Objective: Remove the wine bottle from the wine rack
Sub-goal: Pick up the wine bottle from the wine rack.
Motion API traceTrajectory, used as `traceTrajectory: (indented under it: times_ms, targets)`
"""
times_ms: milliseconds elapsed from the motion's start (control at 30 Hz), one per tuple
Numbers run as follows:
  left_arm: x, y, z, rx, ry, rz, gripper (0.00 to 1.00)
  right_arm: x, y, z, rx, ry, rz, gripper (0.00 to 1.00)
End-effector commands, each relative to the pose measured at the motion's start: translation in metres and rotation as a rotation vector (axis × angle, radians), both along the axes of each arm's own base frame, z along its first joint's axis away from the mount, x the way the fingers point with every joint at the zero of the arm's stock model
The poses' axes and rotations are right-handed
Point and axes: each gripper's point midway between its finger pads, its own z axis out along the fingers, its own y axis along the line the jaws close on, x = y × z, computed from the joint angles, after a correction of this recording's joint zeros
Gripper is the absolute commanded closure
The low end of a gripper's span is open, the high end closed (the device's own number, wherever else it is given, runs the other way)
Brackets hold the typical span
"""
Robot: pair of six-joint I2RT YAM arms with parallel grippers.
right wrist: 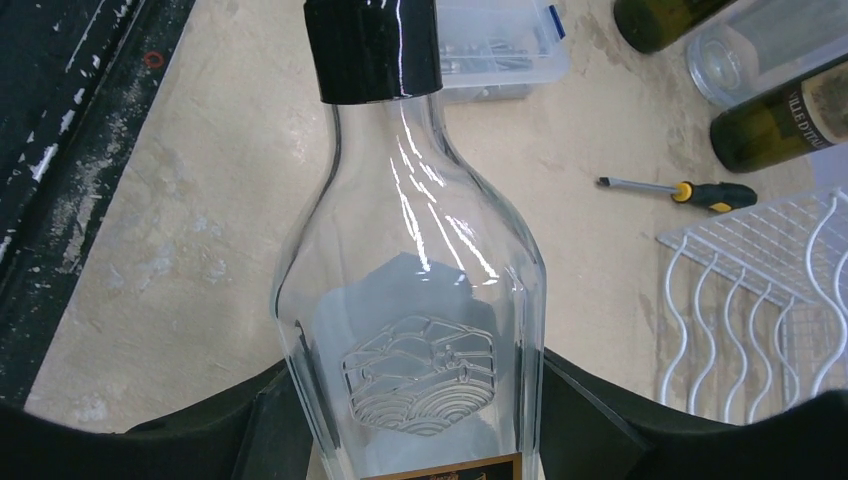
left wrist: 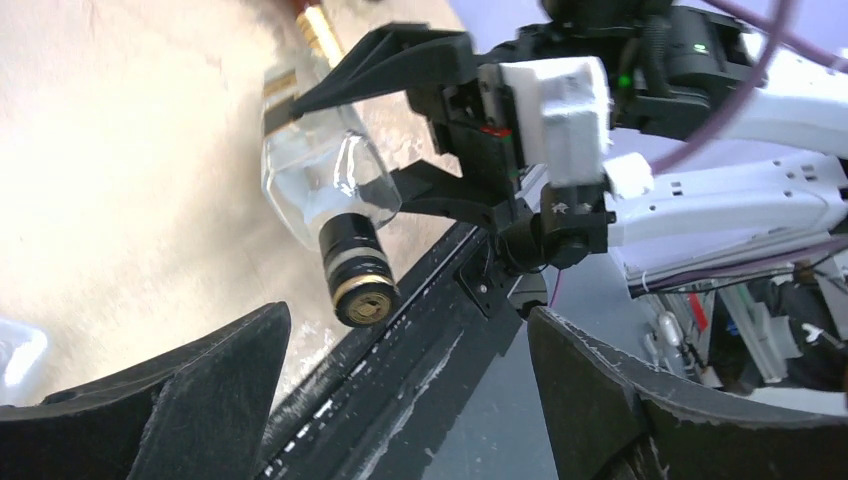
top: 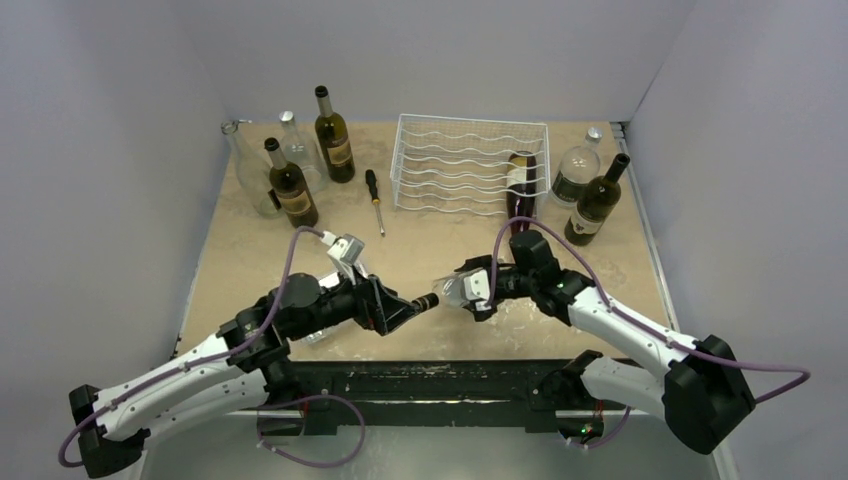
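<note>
My right gripper (top: 478,290) is shut on the body of a clear glass wine bottle (top: 450,292) with a black cap, held tilted above the table, cap toward the left arm. The right wrist view shows the bottle (right wrist: 420,300) clamped between both fingers of the gripper (right wrist: 420,420). My left gripper (top: 405,304) stands open with the cap just in front of its fingers. In the left wrist view the cap (left wrist: 358,275) hangs at the mouth of the jaws, touching neither finger (left wrist: 180,400). The white wire wine rack (top: 470,165) stands at the back with a dark bottle (top: 520,185) lying in it.
Dark bottles (top: 334,135) (top: 290,185) and clear ones (top: 250,165) stand at the back left. A dark bottle (top: 597,200) and a clear one (top: 577,170) stand right of the rack. A screwdriver (top: 374,195) lies left of it. A clear plastic box (right wrist: 500,50) sits near the left arm.
</note>
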Motion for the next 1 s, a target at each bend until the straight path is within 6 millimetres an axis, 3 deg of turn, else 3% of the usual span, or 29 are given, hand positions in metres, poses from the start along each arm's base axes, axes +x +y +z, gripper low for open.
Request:
traceTrajectory:
  times_ms: [0, 200, 333, 567, 967]
  targets:
    - [-0.002, 0.010, 0.027, -0.025, -0.297, -0.066, 0.11, 0.003, 0.012, 0.038, 0.105, 0.024, 0.010, 0.91]
    - [-0.006, 0.016, 0.030, -0.079, -0.531, -0.098, 0.11, 0.003, 0.013, 0.047, 0.148, 0.074, 0.009, 0.93]
    - [-0.010, 0.010, 0.015, -0.106, -0.629, -0.138, 0.11, 0.003, 0.013, 0.051, 0.170, 0.106, 0.008, 0.93]
    - [0.006, -0.008, -0.017, -0.095, -0.675, -0.123, 0.11, 0.002, 0.016, 0.055, 0.202, 0.156, 0.012, 0.94]
    - [0.026, -0.024, -0.008, -0.116, -0.964, -0.071, 0.10, 0.001, 0.016, 0.060, 0.222, 0.188, 0.013, 0.95]
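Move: The right hand already holds the clear wine bottle by its body, the black cap some 10 cm to that hand's left, 3 cm back and 3 cm above. From the empty, open left hand the cap lies about 5 cm ahead, 5 cm right and 7 cm below, while the parts box is roughly 10 cm ahead, 18 cm left and 20 cm below. From the right hand the wine rack stands some 35 cm straight ahead, about 7 cm lower. With its fingers staying wide open, the left hand first rises about 2 cm and eases left, then sinks some 9 cm while swinging right and forward, its wrist turning about 40 degrees as the fingers tip up to near level, so that they come close to the black cap, with a touch not certain. The right hand keeps its grip on the bottle's body, turning it some 15 to 20 degrees about the left-right line and drawing it a centimetre or so back and up. ##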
